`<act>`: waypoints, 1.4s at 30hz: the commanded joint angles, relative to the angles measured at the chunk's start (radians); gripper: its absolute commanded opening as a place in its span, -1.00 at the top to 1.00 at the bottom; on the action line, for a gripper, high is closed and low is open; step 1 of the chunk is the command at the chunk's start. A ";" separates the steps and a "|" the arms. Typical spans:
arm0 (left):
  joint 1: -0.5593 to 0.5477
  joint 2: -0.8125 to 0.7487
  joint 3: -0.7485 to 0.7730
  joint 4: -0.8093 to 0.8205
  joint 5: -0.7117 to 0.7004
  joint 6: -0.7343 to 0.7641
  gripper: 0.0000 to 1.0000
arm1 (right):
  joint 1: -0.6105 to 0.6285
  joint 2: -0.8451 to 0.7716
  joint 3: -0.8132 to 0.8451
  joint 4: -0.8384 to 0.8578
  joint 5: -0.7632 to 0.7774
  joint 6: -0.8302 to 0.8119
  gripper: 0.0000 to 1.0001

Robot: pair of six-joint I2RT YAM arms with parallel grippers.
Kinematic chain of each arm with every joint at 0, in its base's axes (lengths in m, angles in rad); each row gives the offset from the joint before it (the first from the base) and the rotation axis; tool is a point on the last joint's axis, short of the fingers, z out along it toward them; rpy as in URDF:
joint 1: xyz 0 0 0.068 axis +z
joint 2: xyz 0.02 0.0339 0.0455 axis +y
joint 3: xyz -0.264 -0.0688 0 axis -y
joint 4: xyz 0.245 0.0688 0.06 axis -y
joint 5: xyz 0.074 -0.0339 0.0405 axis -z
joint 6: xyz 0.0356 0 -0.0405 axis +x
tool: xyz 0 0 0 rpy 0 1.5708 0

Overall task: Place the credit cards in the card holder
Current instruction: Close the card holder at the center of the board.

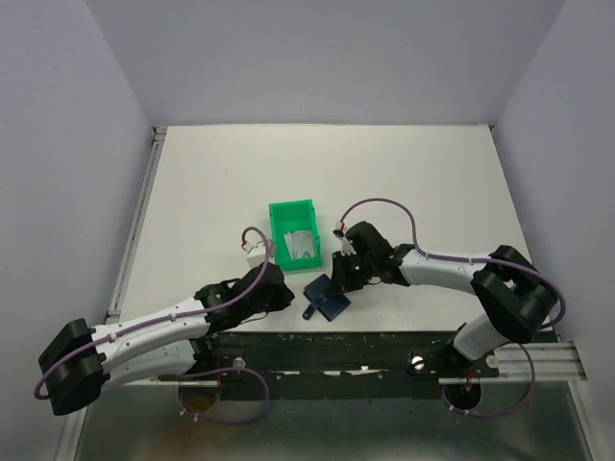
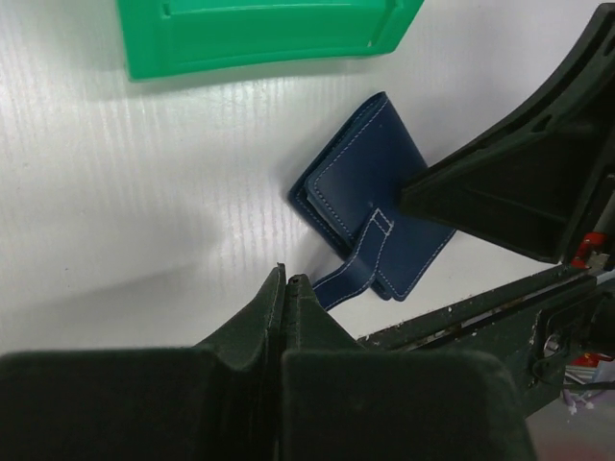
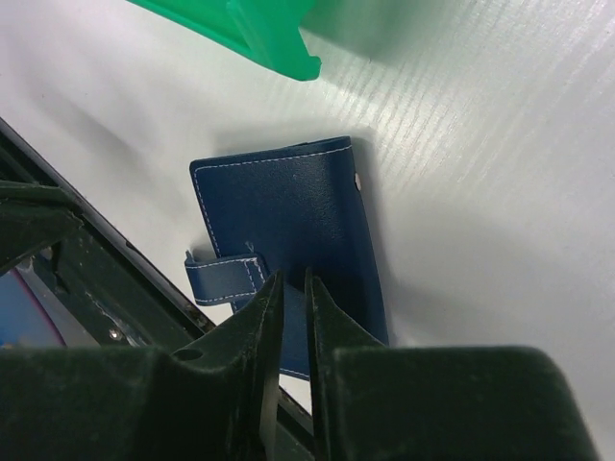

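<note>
The card holder (image 1: 327, 300) is a navy folded wallet lying flat near the table's front edge, its strap (image 2: 354, 274) undone and trailing. Pale grey credit cards (image 1: 301, 246) lie inside the green bin. My right gripper (image 3: 291, 279) points down onto the card holder (image 3: 288, 216), its jaws only a narrow slit apart with blue showing between them. Whether they pinch the leather I cannot tell. My left gripper (image 2: 285, 279) is shut on nothing, low over the table just left of the strap's free end. In the left wrist view the right fingers (image 2: 480, 182) cover the card holder's (image 2: 360, 168) right part.
The green plastic bin (image 1: 291, 209) stands just behind the card holder, open side up. A black metal rail (image 1: 317, 341) runs along the table's front edge right beside the holder. White walls enclose the table on the left, back and right.
</note>
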 commanded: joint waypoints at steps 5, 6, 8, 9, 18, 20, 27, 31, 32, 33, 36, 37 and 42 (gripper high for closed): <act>-0.004 0.155 0.067 0.156 0.058 0.050 1.00 | 0.003 0.053 -0.026 -0.025 0.037 -0.006 0.51; -0.012 0.185 0.078 0.174 0.065 0.052 1.00 | 0.003 0.051 -0.024 -0.025 0.037 -0.003 0.51; -0.032 0.241 0.099 0.203 0.079 0.050 1.00 | 0.003 0.048 -0.027 -0.024 0.035 -0.003 0.51; -0.046 0.264 0.104 0.216 0.081 0.047 1.00 | 0.003 0.049 -0.026 -0.026 0.034 -0.001 0.50; -0.102 0.373 0.106 0.283 0.076 -0.002 1.00 | 0.003 0.051 -0.032 -0.023 0.032 0.005 0.50; -0.106 0.386 0.087 0.285 0.076 -0.017 1.00 | 0.003 0.040 -0.034 -0.023 0.031 0.007 0.49; -0.112 0.403 0.003 0.328 0.070 -0.074 1.00 | 0.003 0.008 -0.023 -0.037 0.014 0.007 0.46; -0.110 0.415 -0.013 0.334 0.066 -0.083 1.00 | 0.003 -0.055 -0.024 -0.052 0.006 0.005 0.35; -0.112 0.421 -0.016 0.340 0.067 -0.083 1.00 | 0.003 -0.084 -0.026 -0.061 0.009 0.007 0.29; -0.112 0.423 -0.020 0.345 0.070 -0.086 1.00 | 0.004 -0.110 -0.024 -0.072 0.014 0.005 0.24; -0.113 0.432 -0.031 0.354 0.075 -0.089 1.00 | 0.003 -0.191 -0.005 -0.141 0.064 -0.019 0.05; -0.113 0.432 -0.036 0.358 0.075 -0.089 1.00 | 0.001 -0.214 0.003 -0.170 0.084 -0.032 -0.01; -0.115 0.435 -0.046 0.371 0.076 -0.093 1.00 | -0.003 -0.245 0.043 -0.282 0.166 -0.099 -0.29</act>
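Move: The folded card holder's middle lies about 10 cm to the right of the left hand, 1 cm ahead and 5 cm below; its strap sticks out of the near left side, some 8 cm right of that hand, 1 cm back and 4 cm below. The green bin's middle stands 19 cm straight ahead of it, 3 cm lower. From the right hand, already down on the holder, its middle is about 2 cm left, 1 cm back and 1 cm below. Bring the left gripper, kept shut, about 7 cm to the right onto the strap at the holder's left side, then sink to end some 4 cm lower than it began, fingertips pressing the strap down. Keep the right fingertips resting on the folded holder until the left hand has arrived; then lift them off about 5 cm, opening and drifting 2 cm right. ##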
